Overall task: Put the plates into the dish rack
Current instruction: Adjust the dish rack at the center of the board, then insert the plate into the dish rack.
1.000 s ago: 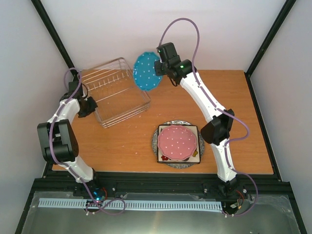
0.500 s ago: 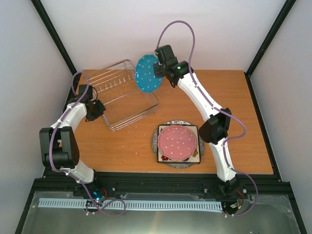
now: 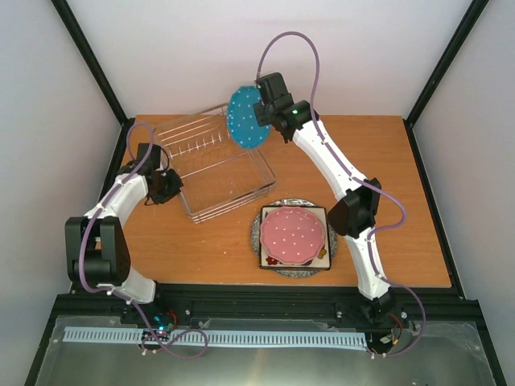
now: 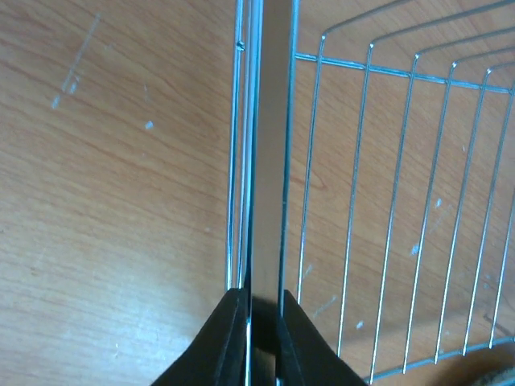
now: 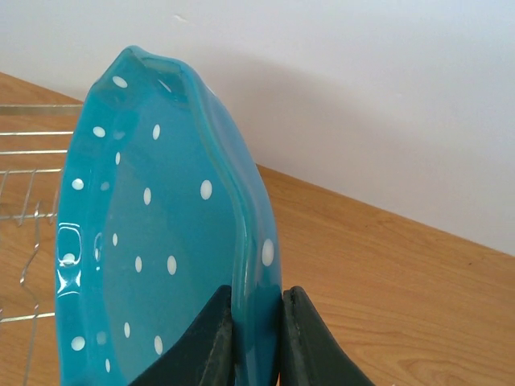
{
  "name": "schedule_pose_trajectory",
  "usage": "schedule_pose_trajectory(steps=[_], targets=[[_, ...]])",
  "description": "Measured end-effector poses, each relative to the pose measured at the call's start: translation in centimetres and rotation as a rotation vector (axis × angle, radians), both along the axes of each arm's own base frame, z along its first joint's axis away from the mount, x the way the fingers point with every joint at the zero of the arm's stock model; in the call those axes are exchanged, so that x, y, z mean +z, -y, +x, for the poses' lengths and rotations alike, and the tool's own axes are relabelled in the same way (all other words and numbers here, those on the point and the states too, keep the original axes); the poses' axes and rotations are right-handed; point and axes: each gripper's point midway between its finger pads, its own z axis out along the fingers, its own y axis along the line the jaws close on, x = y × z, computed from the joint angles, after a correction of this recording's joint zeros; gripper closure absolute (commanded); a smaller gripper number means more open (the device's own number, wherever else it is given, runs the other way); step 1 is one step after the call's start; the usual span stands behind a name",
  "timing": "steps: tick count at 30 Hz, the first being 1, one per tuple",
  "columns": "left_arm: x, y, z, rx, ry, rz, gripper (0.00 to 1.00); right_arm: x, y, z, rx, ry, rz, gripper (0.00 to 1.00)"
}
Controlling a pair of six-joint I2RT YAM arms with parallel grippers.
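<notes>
The wire dish rack (image 3: pixel 213 165) sits at the back left of the table. My left gripper (image 3: pixel 170 186) is shut on its left rim (image 4: pixel 265 161), the fingers pinching the silver band. My right gripper (image 3: pixel 261 121) is shut on the edge of the blue white-dotted plate (image 3: pixel 246 117), which hangs on edge above the rack's far right corner. In the right wrist view that plate (image 5: pixel 161 241) fills the left half, with my right gripper (image 5: pixel 257 338) clamping its rim. A pink dotted plate (image 3: pixel 292 235) lies on a square cream plate (image 3: pixel 323 256) and a round grey speckled plate (image 3: pixel 256 233) at centre.
The table's back edge meets the white wall just behind the rack. Black frame posts rise at both back corners. Bare wood (image 3: pixel 386 185) lies to the right of the plate stack.
My left gripper has dragged the rack rightward, toward the table's middle. The right gripper has kept the blue plate nearly in place, so it now hangs over the rack's far right corner.
</notes>
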Motion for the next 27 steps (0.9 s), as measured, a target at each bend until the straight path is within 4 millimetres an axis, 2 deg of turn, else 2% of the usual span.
schedule_pose_trajectory(steps=[7,9,14,21,27], targets=[[0.9,1.5,-1.5,0.015,-0.019,-0.100,0.56,0.7,0.4,0.8,-0.022,0.056,-0.055,0.97],[1.1,1.8,-1.5,0.013,-0.017,-0.116,0.44,0.7,0.4,0.8,-0.025,0.065,-0.078,0.97],[1.8,2.2,-1.9,0.010,-0.010,-0.145,0.30,0.7,-0.3,0.8,-0.025,0.096,-0.113,0.97],[4.6,2.2,-2.5,0.006,0.049,-0.144,0.26,0.9,-3.5,0.3,-0.007,0.170,-0.151,0.97],[6.9,1.2,-3.2,0.033,0.115,-0.140,0.24,1.7,-5.5,0.2,-0.038,0.270,-0.169,0.97]])
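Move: The dish rack's front-left rim is still pinched in the left hand, with the rack's middle about 10 cm ahead of that hand, 12 cm to its right and some 4 cm lower. From the right hand, still holding the blue plate, the rack's middle is roughly 15 cm left, 5 cm back and 25 cm below; the rack's rear tines are about 20 cm left, level fore and aft, 24 cm below. The pink plate lies some 28 cm back, 11 cm right and 28 cm below. The rack's rim is let go as the left fingers spread wide; that hand eases back about 3 cm and then climbs some 7 cm clear of the rim. The blue plate, kept in the right hand's pinch, stays nearly in place at first, then goes left about 5 cm towards the rack, rising slightly, while the wrist tips the fingers up some 15 degrees and rolls its left side down. ##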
